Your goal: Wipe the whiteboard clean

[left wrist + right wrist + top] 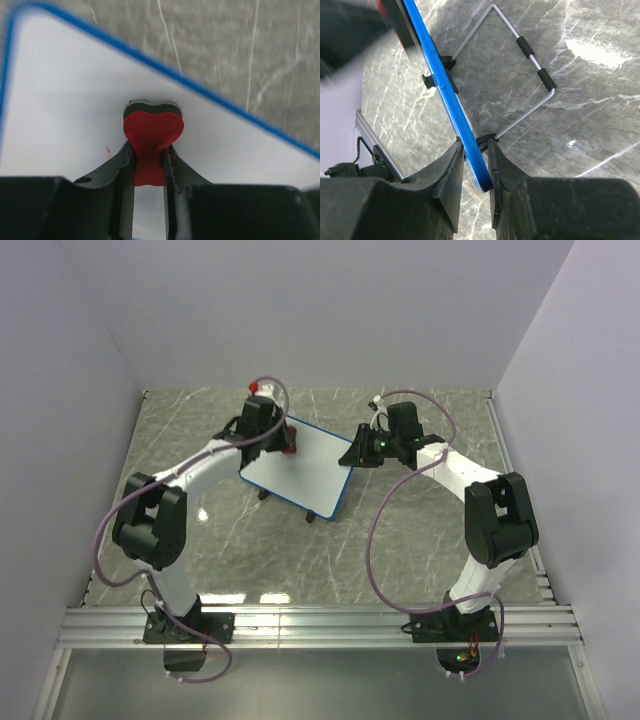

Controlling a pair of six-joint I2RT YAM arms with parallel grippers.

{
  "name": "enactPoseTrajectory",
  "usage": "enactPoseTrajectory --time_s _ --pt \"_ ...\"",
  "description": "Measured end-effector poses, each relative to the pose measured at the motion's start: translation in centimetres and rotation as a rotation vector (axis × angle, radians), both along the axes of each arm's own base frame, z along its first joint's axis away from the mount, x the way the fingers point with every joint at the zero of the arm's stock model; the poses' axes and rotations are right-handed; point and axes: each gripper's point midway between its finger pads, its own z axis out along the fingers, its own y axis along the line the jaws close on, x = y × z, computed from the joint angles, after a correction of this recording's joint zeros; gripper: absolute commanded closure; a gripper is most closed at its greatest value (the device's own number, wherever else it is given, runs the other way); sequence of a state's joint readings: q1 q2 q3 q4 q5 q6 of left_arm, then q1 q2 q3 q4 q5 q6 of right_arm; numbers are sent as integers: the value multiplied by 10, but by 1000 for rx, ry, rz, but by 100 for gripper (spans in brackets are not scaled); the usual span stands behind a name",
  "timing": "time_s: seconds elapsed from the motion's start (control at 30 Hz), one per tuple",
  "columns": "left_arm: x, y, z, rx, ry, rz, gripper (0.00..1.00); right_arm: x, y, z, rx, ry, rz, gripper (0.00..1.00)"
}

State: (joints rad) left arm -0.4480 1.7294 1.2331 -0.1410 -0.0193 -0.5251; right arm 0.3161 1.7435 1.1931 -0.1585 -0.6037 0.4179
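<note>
The whiteboard (305,472) with its blue frame stands tilted in the middle of the marble table. My left gripper (284,443) is shut on a red eraser (152,131), whose dark felt face (152,106) rests against the white surface (65,100) near the board's far corner. A small red mark (107,149) shows just left of the fingers. My right gripper (356,454) is shut on the board's right edge. In the right wrist view the blue frame (447,95) runs between its two fingers (452,165), pinched near the corner.
A wire stand (535,65) with black sleeves props the board from behind. Black feet (310,517) sit under its near edge. Aluminium rails (320,625) run along the table's front. Walls close in the left, back and right sides.
</note>
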Motion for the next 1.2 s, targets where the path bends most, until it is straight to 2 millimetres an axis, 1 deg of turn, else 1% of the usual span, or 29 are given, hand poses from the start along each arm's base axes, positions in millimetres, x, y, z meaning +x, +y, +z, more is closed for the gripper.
enactPoseTrajectory --time_s 0.07,0.13,0.2,0.3,0.33,0.4,0.57,0.6,0.67,0.7,0.8,0.87,0.97,1.07,1.1,1.17,1.2 --pt "29 10 17 -5 -47 33 100 0 0 0 0 1 0 100" --pt "45 20 23 -6 -66 57 100 0 0 -1 -1 2 0 100" --pt "51 27 21 -5 -62 70 100 0 0 -1 0 1 -1 100" --pt "45 26 15 -20 -65 62 100 -1 0 -2 0 6 -3 100" --pt "40 25 12 -29 -63 61 100 -1 0 -2 0 6 -3 100" --pt "21 24 0 -35 -48 53 99 -1 -1 -2 0 5 -3 100" --pt "-49 1 -39 -43 46 -15 100 -1 -1 -2 0 8 -3 100" --pt "-59 -2 -45 -46 62 -24 100 -1 -1 -2 -1 7 -3 100" --pt "-73 -4 -54 -52 89 -31 100 -1 -1 -3 -1 8 -3 100" --pt "-74 -4 -56 -56 95 -29 100 -1 -1 -3 -2 7 -1 100" --pt "-70 1 -53 -69 102 -22 100 -1 -1 -2 1 4 1 100" --pt "-60 11 -50 -66 111 3 100 -1 0 -2 2 3 2 100" --pt "-27 31 -35 -70 92 56 100 -1 0 -2 2 3 2 100" --pt "14 51 -14 -76 34 111 100 -1 0 -2 2 4 2 100" --pt "24 57 -9 -76 19 124 100 -1 0 -2 2 4 2 100" --pt "34 65 -5 -75 6 138 100 -1 0 -2 2 3 2 100" --pt "35 66 -6 -76 7 140 100 -1 0 -2 2 4 2 100"
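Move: My left hand holds the eraser against the tilted board. The last red traces lie about 4 cm to its left, level with it in reach and a couple of cm lower. The board's far-left corner is some 9 cm ahead, 7 cm left and 4 cm higher; its near-left corner is 7 cm back, 11 cm left and 6 cm lower. From my right hand, the traces are about 18 cm left and 2 cm ahead, roughly level. I rub the eraser over the board with my left hand: up the slope about 5 cm forward and slightly left, back down it some 12 cm, then forward again about 11 cm while veering 7 cm left towards the left edge, wrist turning slightly counter-clockwise. My left fingers keep their grip; my right hand stays still, still pinching the board's right edge. ##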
